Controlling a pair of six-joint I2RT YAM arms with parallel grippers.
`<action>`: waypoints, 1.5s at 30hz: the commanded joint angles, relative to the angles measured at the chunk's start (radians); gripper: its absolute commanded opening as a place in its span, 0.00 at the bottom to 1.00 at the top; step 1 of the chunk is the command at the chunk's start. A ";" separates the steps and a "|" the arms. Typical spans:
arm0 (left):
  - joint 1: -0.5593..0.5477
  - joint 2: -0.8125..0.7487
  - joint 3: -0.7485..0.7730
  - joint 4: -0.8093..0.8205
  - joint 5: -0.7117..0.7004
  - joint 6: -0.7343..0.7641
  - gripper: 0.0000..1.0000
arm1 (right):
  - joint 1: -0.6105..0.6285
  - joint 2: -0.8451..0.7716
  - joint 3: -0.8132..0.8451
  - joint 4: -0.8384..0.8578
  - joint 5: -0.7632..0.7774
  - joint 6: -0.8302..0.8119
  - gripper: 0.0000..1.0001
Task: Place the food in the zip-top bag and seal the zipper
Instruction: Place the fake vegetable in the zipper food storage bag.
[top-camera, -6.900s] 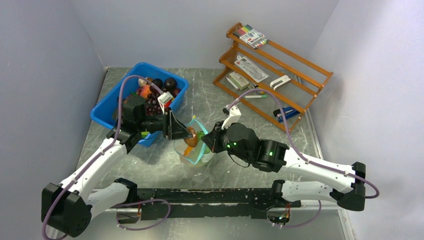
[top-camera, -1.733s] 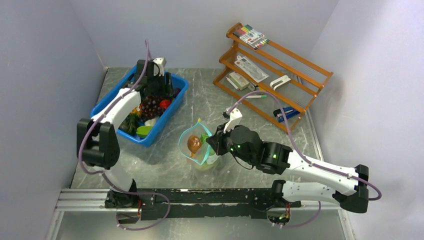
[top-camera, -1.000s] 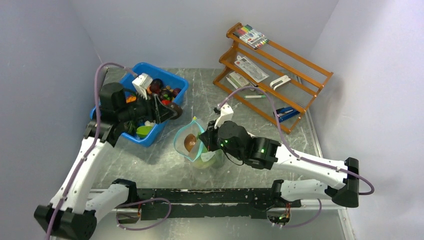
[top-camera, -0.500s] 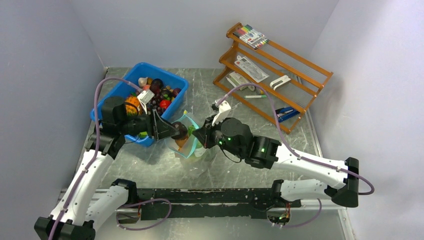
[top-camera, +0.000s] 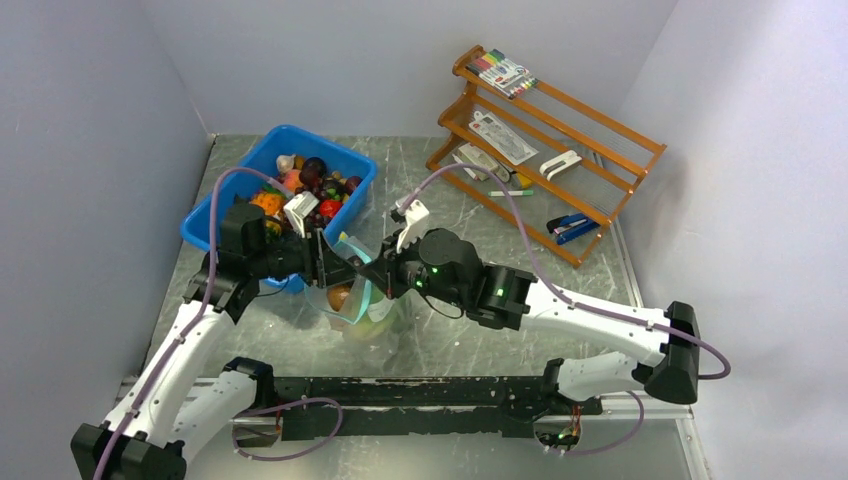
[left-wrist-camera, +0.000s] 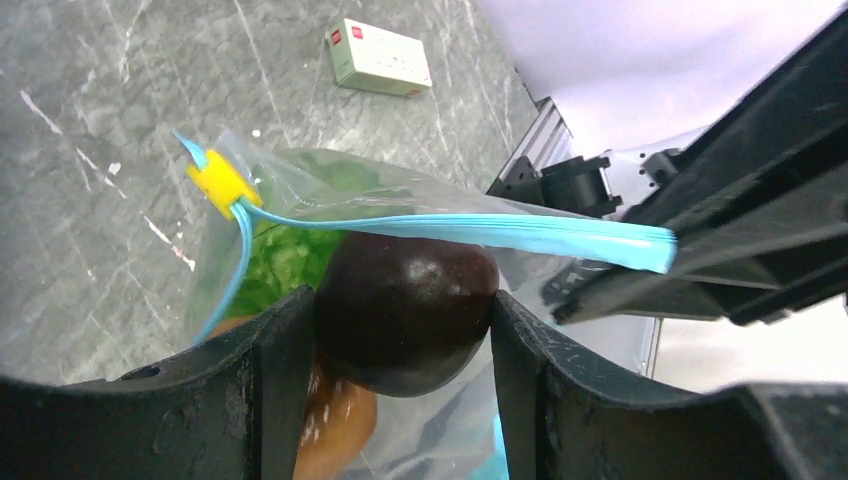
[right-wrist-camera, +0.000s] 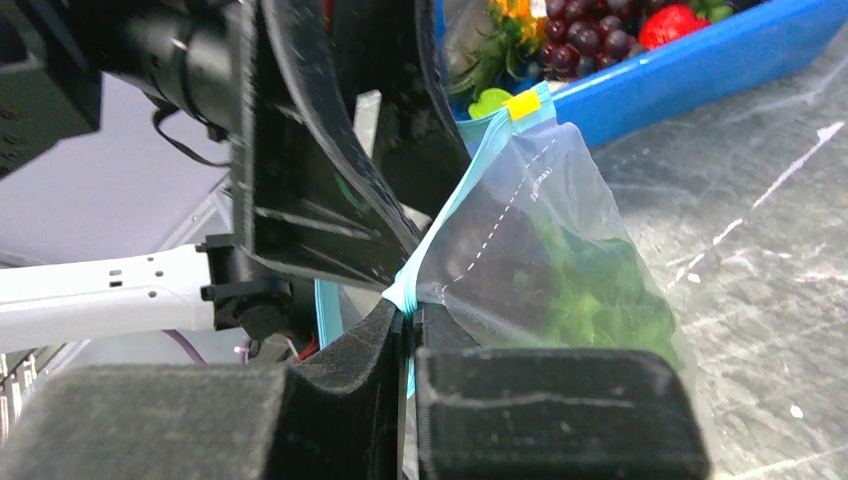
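Observation:
The clear zip-top bag (top-camera: 352, 303) stands between the arms with its mouth held open. My right gripper (right-wrist-camera: 411, 315) is shut on the bag's teal-blue zipper strip (right-wrist-camera: 455, 205) and holds that edge up; it also shows in the top view (top-camera: 378, 272). My left gripper (left-wrist-camera: 400, 330) is shut on a dark round fruit (left-wrist-camera: 405, 310) and holds it at the bag's mouth, just under the zipper strip (left-wrist-camera: 450, 228). Green lettuce (left-wrist-camera: 285, 260) and a brown-orange piece (left-wrist-camera: 335, 435) lie inside the bag. The yellow zipper tip (left-wrist-camera: 222, 183) sits at the strip's far end.
The blue bin (top-camera: 215, 215) with grapes (right-wrist-camera: 580, 35) and other toy food stands at the back left, close behind the bag. A wooden rack (top-camera: 560, 130) with markers and stationery stands at the back right. A small white box (left-wrist-camera: 380, 58) lies on the table.
My left arm has come from the blue bin to the bag's mouth with the dark fruit in its gripper. My right gripper has shifted left with the bag's edge.

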 joint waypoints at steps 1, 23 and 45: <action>-0.041 -0.005 0.006 -0.057 -0.075 0.014 0.33 | -0.003 0.012 0.078 0.081 -0.018 -0.036 0.00; -0.105 -0.005 0.124 -0.201 -0.204 0.022 0.60 | -0.005 -0.062 -0.005 0.134 0.016 -0.004 0.00; -0.104 -0.079 0.315 -0.215 -0.341 -0.010 0.88 | -0.008 -0.209 -0.110 0.019 0.166 -0.017 0.00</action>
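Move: The dark fake vegetable is already between the left fingers, in the bag's mouth; the inside of the bag is about 6 cm below and 3 cm back. The potato in the bag lies about 4 cm back and 7 cm down, the yellow slider about 6 cm ahead, and the blue bin roughly 13 cm ahead, 16 cm left and 12 cm lower. From the right hand, which pinches the rim, the bag's inside is about 4 cm left and 9 cm down. Lower the left gripper about 2 cm into the bag's mouth, rolling it some 10 degrees so that its left side rises, then open the fingers wide to let go of the vegetable and lift straight up, about 10 cm, clear of the bag. Keep the right fingers pinched on the rim; raise it 2 cm or so, then carry it to the right, away from the left gripper. ##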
